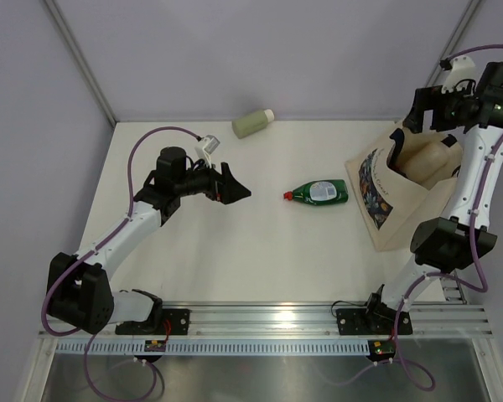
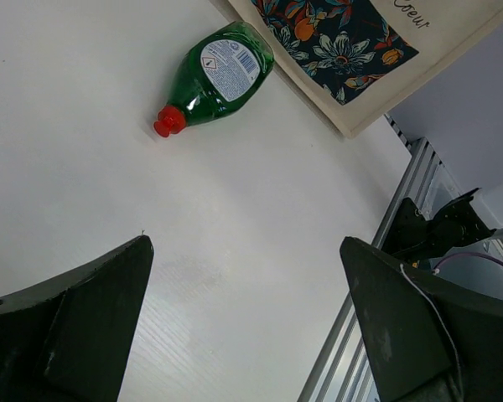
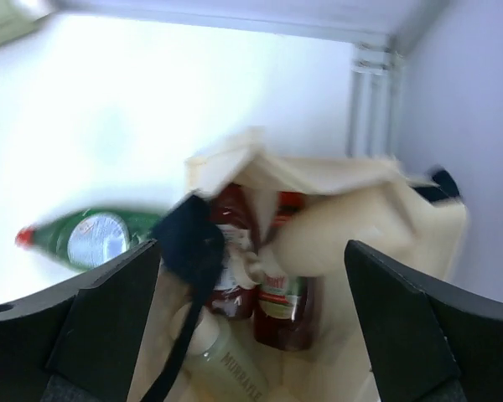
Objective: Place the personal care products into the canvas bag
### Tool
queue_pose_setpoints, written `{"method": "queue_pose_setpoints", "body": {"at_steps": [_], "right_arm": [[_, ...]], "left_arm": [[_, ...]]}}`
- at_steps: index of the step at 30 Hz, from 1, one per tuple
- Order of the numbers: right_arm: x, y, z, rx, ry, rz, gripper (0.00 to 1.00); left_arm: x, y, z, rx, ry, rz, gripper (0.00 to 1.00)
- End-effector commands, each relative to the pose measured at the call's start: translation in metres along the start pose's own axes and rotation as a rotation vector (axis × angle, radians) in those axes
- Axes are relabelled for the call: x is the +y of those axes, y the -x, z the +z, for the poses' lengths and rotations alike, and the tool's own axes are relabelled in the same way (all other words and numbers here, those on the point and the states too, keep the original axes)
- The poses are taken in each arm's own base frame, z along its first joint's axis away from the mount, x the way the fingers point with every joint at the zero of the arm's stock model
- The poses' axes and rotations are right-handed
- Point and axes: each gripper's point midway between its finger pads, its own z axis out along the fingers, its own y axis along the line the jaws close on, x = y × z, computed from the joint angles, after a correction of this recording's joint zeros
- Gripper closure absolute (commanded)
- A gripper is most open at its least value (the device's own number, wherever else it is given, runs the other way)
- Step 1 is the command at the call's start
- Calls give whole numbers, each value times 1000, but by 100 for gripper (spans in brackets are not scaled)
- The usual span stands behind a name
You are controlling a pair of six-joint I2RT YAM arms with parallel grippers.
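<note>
A green bottle with a red cap (image 1: 318,193) (image 2: 218,75) (image 3: 84,239) lies on its side in the middle of the table, left of the canvas bag (image 1: 394,213) (image 2: 453,33) (image 3: 419,226). A pale sage-green cylinder (image 1: 253,123) lies by the back wall. Inside the bag I see two dark red bottles (image 3: 230,251) (image 3: 285,314), a pale bottle (image 3: 222,360) and a beige bottle (image 1: 432,159) (image 3: 335,239). My right gripper (image 1: 407,130) (image 3: 251,244) hangs open over the bag's mouth, holding nothing. To the left of the green bottle, my left gripper (image 1: 233,186) (image 2: 245,243) is open and empty above bare table.
An aluminium rail (image 1: 260,318) (image 2: 402,209) runs along the near table edge, with the right arm's base (image 2: 440,230) on it. Grey walls close the back and sides. The bag's dark handle (image 3: 189,251) droops across its opening.
</note>
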Motion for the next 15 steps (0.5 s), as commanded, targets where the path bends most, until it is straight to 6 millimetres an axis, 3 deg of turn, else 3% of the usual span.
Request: {"method": "queue_pose_setpoints", "body": {"at_steps": [1,2,3,4,5,6,7,8,9,10,11,12,15], "right_arm": [[89,-9,-36,-95,435,-299,1],[132,-9,-54,-161,597,-392,1],[153,-37,-55,-138,705,-526,0],[170,-51,-56,-125,768,-592,0],[200,-67,-56,-95,844,-668,0],[211,-75,-46,-75,858,-714,1],[214,-106,-28,36,850,-731,1],[218,-117,-17,73,829,-749,1],[240,-115,2,51,810,-794,1],[241,-137,18,119,783,-790,0],[233,-144,38,162,702,-812,0],[240,-141,50,152,673,-802,1],[241,-147,77,196,645,-775,1]], "left_arm": [[-4,18,0,-41,-6,64,1],[-4,19,0,-44,-4,68,1],[-2,16,-1,-32,5,56,1],[-1,16,-2,-32,8,56,1],[-1,16,-2,-34,11,57,1],[0,17,-3,-34,15,56,1],[1,17,-4,-35,20,55,1],[0,18,-5,-37,21,58,1],[1,18,-7,-36,31,57,1],[3,16,-8,-34,38,55,1],[3,16,-9,-36,42,57,1],[2,17,-13,-43,52,60,1],[4,12,-20,-49,72,53,1]]}}
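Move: Down on the table some 22 cm to the right hand's left, about 2 cm farther out and 32 cm below, lies the green bottle. The canvas bag stands under that hand, its middle roughly 5 cm back and 5 cm to the right, 23 cm down. The pale green bottle lies about 34 cm ahead and 43 cm left, also 32 cm down. From the left hand, the green bottle is about 16 cm ahead, 27 cm right and 19 cm below. Leaving the canvas bag, the empty right hand swings fast to the left, about 25 cm, drawing back some 10 cm on the way, towards the green bottle. It starts nearly level, then sinks ever more steeply, about 16 cm in all, while the wrist turns some 60 degrees counter-clockwise. The fingers stay wide open and touch nothing yet. ##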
